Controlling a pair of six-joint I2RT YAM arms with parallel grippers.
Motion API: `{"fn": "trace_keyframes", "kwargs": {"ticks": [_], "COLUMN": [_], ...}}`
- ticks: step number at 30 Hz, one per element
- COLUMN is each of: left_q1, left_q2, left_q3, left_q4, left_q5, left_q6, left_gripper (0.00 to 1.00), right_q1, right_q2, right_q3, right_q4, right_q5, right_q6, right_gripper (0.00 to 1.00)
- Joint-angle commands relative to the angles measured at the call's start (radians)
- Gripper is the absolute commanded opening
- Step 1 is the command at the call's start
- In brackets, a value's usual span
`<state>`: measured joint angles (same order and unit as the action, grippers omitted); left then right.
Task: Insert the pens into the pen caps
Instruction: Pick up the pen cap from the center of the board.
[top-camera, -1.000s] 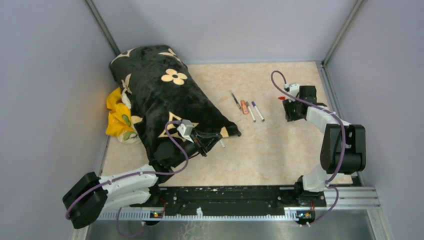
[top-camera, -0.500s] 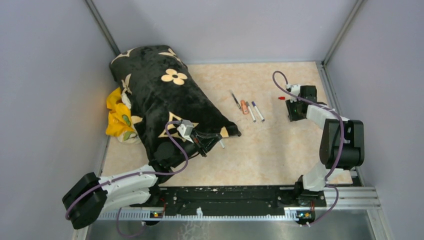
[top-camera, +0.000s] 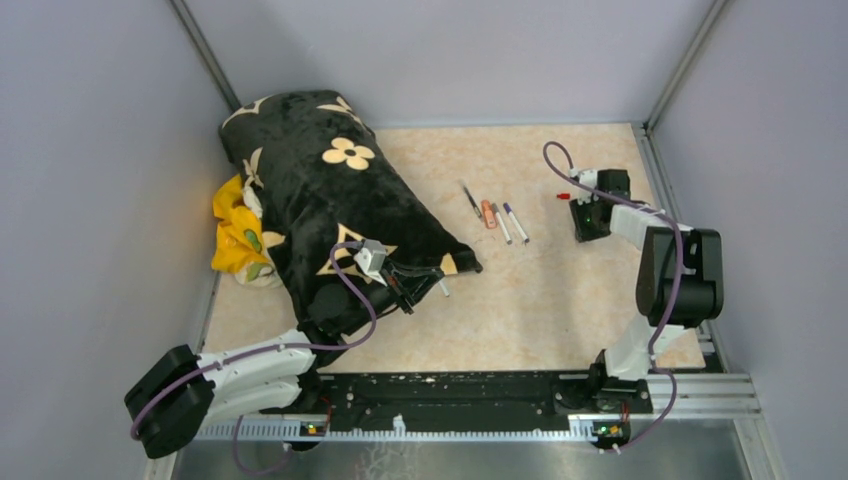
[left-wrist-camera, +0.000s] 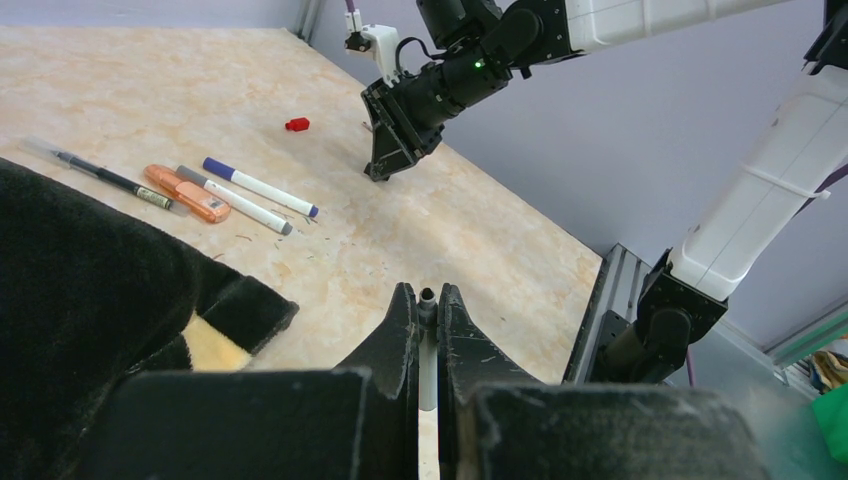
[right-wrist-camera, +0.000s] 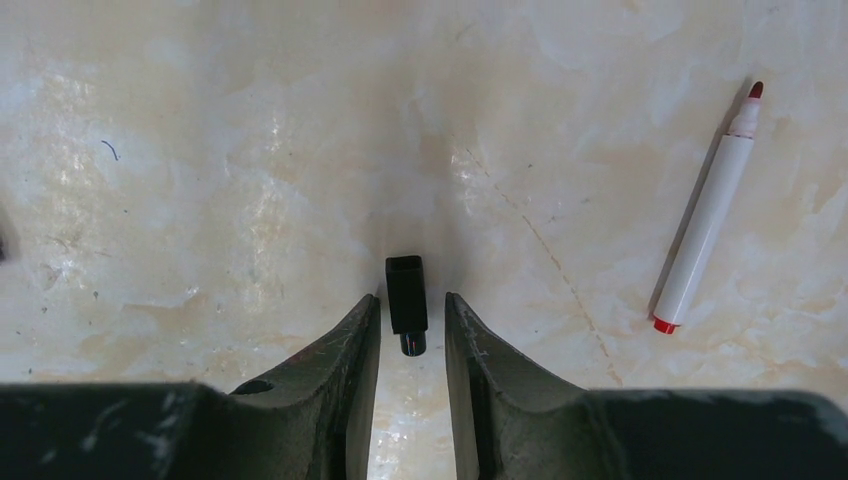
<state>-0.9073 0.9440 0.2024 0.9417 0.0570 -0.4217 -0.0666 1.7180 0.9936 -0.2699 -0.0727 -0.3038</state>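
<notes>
My left gripper (left-wrist-camera: 427, 295) is shut on a white pen (left-wrist-camera: 428, 352) whose open tip pokes out past the fingertips; it hovers beside the black blanket. My right gripper (right-wrist-camera: 411, 297) points down at the table, open, its jaws straddling a black pen cap (right-wrist-camera: 405, 290) lying flat with small gaps on both sides. A white marker with a red tip (right-wrist-camera: 705, 215) lies to its right. A red cap (top-camera: 563, 196) lies just left of the right gripper (top-camera: 582, 234). Mid-table lie a thin dark pen (top-camera: 471, 201), an orange marker (top-camera: 488, 214), a white marker (top-camera: 500, 223) and a purple-capped marker (top-camera: 515, 223).
A black blanket with cream flowers (top-camera: 320, 190) covers the left of the table, with a yellow cloth (top-camera: 235, 235) at its left edge. Grey walls close in three sides. The metal base rail (top-camera: 450, 395) runs along the near edge.
The right gripper's jaws have narrowed around the black cap and its arm has shifted a little. The left arm and its pen have stayed put.
</notes>
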Motion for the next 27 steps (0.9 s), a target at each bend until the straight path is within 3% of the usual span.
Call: {"fn": "trace_keyframes", "kwargs": {"ticks": [1, 8, 14, 17, 21, 27], "left_q1": [0.002, 0.002, 0.002, 0.002, 0.002, 0.002], "left_q2": [-0.009, -0.035, -0.042, -0.054, -0.081, -0.104], "left_q3": [-0.014, -0.018, -0.031, -0.037, -0.043, -0.041], "left_q4": [0.014, 0.003, 0.014, 0.015, 0.003, -0.020], "left_q5": [0.008, 0.010, 0.021, 0.023, 0.014, 0.001], "left_q6": [0.004, 0.000, -0.025, -0.034, -0.038, -0.043], "left_gripper": [0.00, 0.00, 0.00, 0.00, 0.00, 0.00], "right_q1": [-0.009, -0.009, -0.009, -0.007, 0.003, 0.138], "right_q2": [0.022, 0.039, 0.012, -0.060, -0.195, -0.356], "right_q3": [0.050, 0.059, 0.063, 0.039, -0.006, -0.137], "right_q4": [-0.002, -0.031, -0.081, -0.105, -0.165, -0.191], "right_q5": [-0.042, -0.060, -0.160, -0.291, -0.606, -0.800], "right_q6": [0.000, -0.009, -0.038, -0.069, -0.160, -0.266], "right_gripper": [0.28, 0.18, 0.02, 0.00, 0.00, 0.00]}}
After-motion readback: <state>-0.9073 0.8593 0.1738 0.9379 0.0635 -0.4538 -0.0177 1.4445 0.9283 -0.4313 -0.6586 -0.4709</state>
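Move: The black pen cap lies right between the right hand's open fingertips, about 1 cm below the hand point. From that hand the uncapped red pen is some 12 cm to the right and 4 ahead, the red cap about 13 cm ahead and 4 left, and the blue pen roughly 16 cm left and 4 ahead. From the left hand, the black cap lies about 33 cm right, 19 ahead and 20 below. The right fingers, already straddling the black pen cap at the table, close until both pads pinch its sides, with the hand easing only about a centimetre to the left meanwhile. Then the right hand speeds away to the left by about 11 cm in all, rising some 8 cm and drawing back about 5, carrying the cap towards the left hand as the wrist turns about 30 degrees counter-clockwise and rolls left side up; the left hand keeps its hold on the uncapped pen. ##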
